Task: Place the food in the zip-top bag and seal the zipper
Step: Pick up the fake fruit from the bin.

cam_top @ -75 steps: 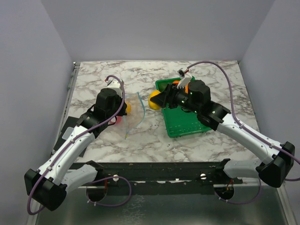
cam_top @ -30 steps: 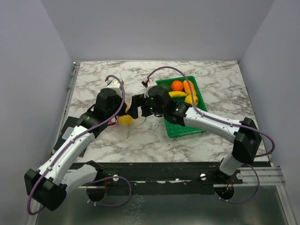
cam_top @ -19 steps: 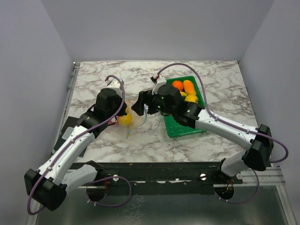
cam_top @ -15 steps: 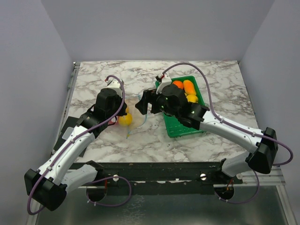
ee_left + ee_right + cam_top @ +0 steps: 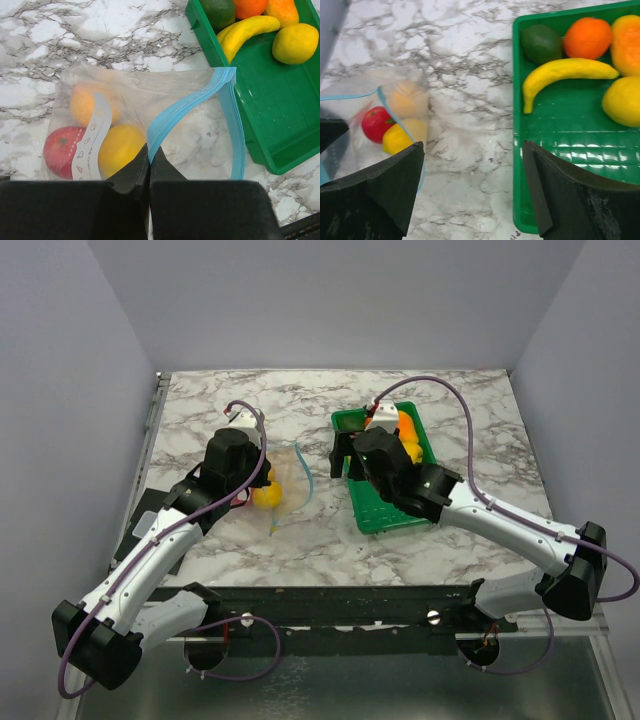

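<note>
The clear zip-top bag [image 5: 165, 90] lies on the marble with its mouth held open. My left gripper [image 5: 149, 151] is shut on the light blue zipper [image 5: 185, 107] at the near lip. Inside the bag are an orange [image 5: 85, 102], a red piece [image 5: 60, 150] and a lemon [image 5: 120, 147]. My right gripper [image 5: 472, 145] hangs open and empty over the marble between the bag [image 5: 380, 112] and the green tray [image 5: 555, 150]. In the tray lie a banana [image 5: 565, 72], a dark green piece [image 5: 540, 42], an orange [image 5: 587, 36] and a lemon [image 5: 622, 102].
An orange-coloured piece [image 5: 626, 37] sits at the tray's far right corner. The tray [image 5: 385, 508] stands right of centre, the bag [image 5: 292, 480] just left of it. Grey walls close in the table on three sides.
The right gripper carried a yellow fruit from the tray to the bag's mouth, let it go there, and has drawn back right toward the tray, empty. The left arm has kept still.
</note>
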Robot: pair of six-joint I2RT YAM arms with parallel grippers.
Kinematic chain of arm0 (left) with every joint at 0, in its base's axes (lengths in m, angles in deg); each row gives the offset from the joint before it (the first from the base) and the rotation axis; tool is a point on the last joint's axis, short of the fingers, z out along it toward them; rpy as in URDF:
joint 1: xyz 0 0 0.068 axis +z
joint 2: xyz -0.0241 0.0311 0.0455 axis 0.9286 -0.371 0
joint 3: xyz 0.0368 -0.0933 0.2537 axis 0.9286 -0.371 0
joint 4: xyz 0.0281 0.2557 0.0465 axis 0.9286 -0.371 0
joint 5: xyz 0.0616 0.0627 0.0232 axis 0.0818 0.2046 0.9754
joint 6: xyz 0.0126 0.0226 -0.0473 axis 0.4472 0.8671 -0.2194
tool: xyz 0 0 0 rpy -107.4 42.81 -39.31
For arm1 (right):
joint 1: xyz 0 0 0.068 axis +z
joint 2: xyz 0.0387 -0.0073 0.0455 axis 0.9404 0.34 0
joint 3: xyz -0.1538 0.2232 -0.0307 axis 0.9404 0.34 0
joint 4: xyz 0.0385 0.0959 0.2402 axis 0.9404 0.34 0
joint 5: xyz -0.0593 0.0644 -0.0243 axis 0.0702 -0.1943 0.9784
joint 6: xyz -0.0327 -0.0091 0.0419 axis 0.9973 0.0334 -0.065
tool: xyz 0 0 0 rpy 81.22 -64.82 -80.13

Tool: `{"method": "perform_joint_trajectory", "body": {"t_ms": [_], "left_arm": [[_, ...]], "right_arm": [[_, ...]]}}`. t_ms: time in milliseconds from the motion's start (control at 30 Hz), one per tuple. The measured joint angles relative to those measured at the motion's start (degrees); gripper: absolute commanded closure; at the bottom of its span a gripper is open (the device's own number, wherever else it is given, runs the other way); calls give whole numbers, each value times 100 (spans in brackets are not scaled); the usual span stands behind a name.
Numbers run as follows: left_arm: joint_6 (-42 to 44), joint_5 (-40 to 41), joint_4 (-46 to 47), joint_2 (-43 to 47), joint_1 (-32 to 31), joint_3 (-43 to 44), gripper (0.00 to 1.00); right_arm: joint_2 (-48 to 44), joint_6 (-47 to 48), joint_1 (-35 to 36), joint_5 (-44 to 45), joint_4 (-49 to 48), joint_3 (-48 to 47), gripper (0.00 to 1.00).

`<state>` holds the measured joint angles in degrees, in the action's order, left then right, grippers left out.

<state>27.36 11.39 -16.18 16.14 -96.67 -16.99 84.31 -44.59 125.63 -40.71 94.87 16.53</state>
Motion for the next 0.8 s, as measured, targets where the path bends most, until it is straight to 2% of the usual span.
{"method": "perform_joint_trajectory", "body": {"t_ms": [367,800], "left_arm": [[2,0,2,0,0,2,100],[2,0,0,0,0,0,100]], "right_arm": [[203,109,-398,992,601,7,13],[907,221,-1493,1008,649,57,11]]}}
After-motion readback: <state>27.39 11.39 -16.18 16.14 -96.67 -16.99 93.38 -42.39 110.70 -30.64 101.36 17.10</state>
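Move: The right hand, empty, is high over the near-left side of the bin; the yellow fruit lies in the bin about 17 cm ahead of it, 17 cm to its right and 20 cm below. Measured from that fruit, the mango is some 8 cm farther out and 2 cm left, the orange 9 cm farther out and 9 cm left, the banana 3 cm farther out and 9 cm left. From the left hand, the yellow fruit is roughly 11 cm ahead, 33 cm right and 17 cm below. Rightward first, then also forward and down at a growing pace, the right hand swings in over the bin towards the yellow fruit, about 12 cm right and 7 cm each forward and down. Its wrist turns clockwise some 20 degrees and levels out its raised left side, squaring up with the bin; the fingers stay wide open and touch nothing yet. The left hand stays put, still pinching the bag's edge. ##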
